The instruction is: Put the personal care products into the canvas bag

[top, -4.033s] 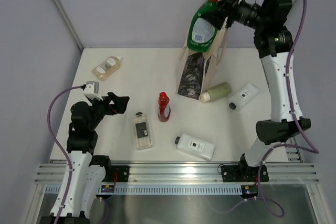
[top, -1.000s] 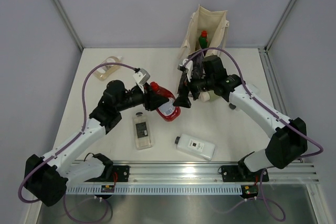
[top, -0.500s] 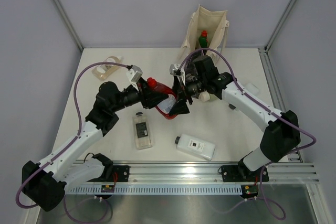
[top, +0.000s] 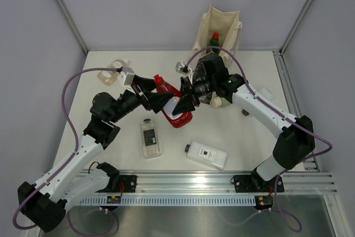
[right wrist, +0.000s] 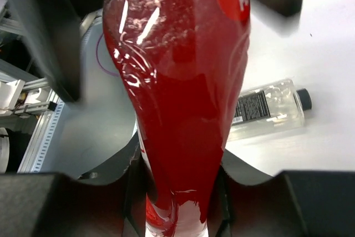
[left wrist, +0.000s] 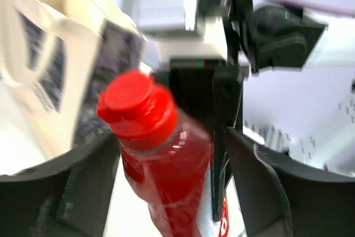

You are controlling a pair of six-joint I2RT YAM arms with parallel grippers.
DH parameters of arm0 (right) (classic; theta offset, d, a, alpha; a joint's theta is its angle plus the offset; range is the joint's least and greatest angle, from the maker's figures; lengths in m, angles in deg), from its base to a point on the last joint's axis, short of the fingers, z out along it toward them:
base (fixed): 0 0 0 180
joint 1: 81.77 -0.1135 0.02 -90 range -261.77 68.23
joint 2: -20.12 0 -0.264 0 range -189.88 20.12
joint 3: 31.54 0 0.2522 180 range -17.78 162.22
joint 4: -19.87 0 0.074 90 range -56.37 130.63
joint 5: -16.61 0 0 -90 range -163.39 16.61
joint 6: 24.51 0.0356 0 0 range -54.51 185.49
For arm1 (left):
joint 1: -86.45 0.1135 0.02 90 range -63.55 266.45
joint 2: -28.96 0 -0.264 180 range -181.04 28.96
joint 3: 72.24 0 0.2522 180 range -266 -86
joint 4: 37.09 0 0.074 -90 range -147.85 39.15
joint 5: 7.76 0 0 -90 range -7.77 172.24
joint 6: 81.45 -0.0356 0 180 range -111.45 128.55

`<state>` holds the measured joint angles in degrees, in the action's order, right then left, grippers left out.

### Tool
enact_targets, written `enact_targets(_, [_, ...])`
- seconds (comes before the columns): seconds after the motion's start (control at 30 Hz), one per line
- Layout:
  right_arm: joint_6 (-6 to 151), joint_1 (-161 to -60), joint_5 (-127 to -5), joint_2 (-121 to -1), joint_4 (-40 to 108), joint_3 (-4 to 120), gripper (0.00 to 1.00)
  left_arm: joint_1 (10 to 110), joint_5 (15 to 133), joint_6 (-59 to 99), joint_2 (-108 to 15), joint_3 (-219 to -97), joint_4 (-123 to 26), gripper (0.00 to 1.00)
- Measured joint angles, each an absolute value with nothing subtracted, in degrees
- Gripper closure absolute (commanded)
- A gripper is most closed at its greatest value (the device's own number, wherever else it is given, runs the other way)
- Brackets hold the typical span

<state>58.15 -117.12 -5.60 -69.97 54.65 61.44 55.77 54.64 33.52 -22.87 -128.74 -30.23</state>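
Observation:
The red bottle [top: 173,107] with its red cap hangs in the air above the table's middle. My right gripper [top: 183,105] is shut on the red bottle [right wrist: 177,81] low on its body, both jaws pressed against it [right wrist: 180,192]. My left gripper [top: 158,97] stands open around the capped end [left wrist: 161,165], with a gap on each side of the bottle. The canvas bag [top: 222,26] stands upright at the back, with the dark green red-capped bottle [top: 214,41] inside. The clear rectangular bottle [top: 150,137] and a flat white bottle [top: 206,155] lie near the front.
A peach bottle [top: 111,73] lies at the back left, partly behind the left arm's cable. A pale green cylinder [top: 217,101] and a second white bottle [top: 266,92] lie right of the bag's base, partly hidden by the right arm.
My right gripper has shut on the red bottle, and my left gripper has opened off it. The bottle was lifted off the table, and both wrists moved far towards the middle.

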Motion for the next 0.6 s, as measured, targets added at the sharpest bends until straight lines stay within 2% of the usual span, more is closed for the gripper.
enact_targets(0.03, [58.1, -117.0, -6.1, -70.0, 55.5, 61.7, 1.00, 55.8, 56.2, 33.0, -21.7, -128.7, -30.3, 0.03])
enact_targets(0.07, [58.0, -116.7, -6.9, -70.0, 57.4, 62.5, 1.00, 55.9, 57.7, 32.3, -20.4, -128.8, -30.5, 0.02])
enact_targets(0.2, [58.7, -113.8, -8.0, -71.2, 60.4, 67.7, 1.00, 56.2, 63.8, 29.1, -16.4, -130.9, -34.2, 0.01])
enact_targets(0.4, [64.1, -103.5, -12.4, -75.4, 57.9, 84.2, 1.00, 56.7, 73.0, 23.3, -13.7, -134.0, -43.4, 0.01])
enact_targets(0.5, [67.9, -99.5, -23.7, -77.2, 56.6, 91.8, 1.00, 56.8, 79.2, 22.0, -13.1, -134.9, -50.4, 0.01])
enact_targets(0.6, [71.2, -98.6, -40.8, -79.8, 55.1, 98.0, 1.00, 56.9, 84.8, 22.8, -13.1, -135.1, -57.9, 0.01])
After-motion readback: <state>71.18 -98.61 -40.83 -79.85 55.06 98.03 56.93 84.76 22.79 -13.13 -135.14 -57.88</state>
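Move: The red bottle is already in the right gripper, with the left fingers, mostly open, still around its upper part; its middle is about 4 cm right of the left hand and 5 cm below. From the right hand, the canvas bag's middle lies some 32 cm ahead, 15 cm right and 14 cm lower; the olive bottle about 22 cm ahead, 24 cm right, and the white bottle about 10 cm back, 11 cm right, both on the table some 27 cm below. Keep the right gripper's hold on the red bottle and swing it quickly forward about 24 cm, up some 16 cm and a bit right to the canvas bag's mouth, turning clockwise roughly 55 degrees. Open the left gripper the rest of the way and draw it left about 10 cm off the bottle, rising first then sinking back, turning counter-clockwise. ##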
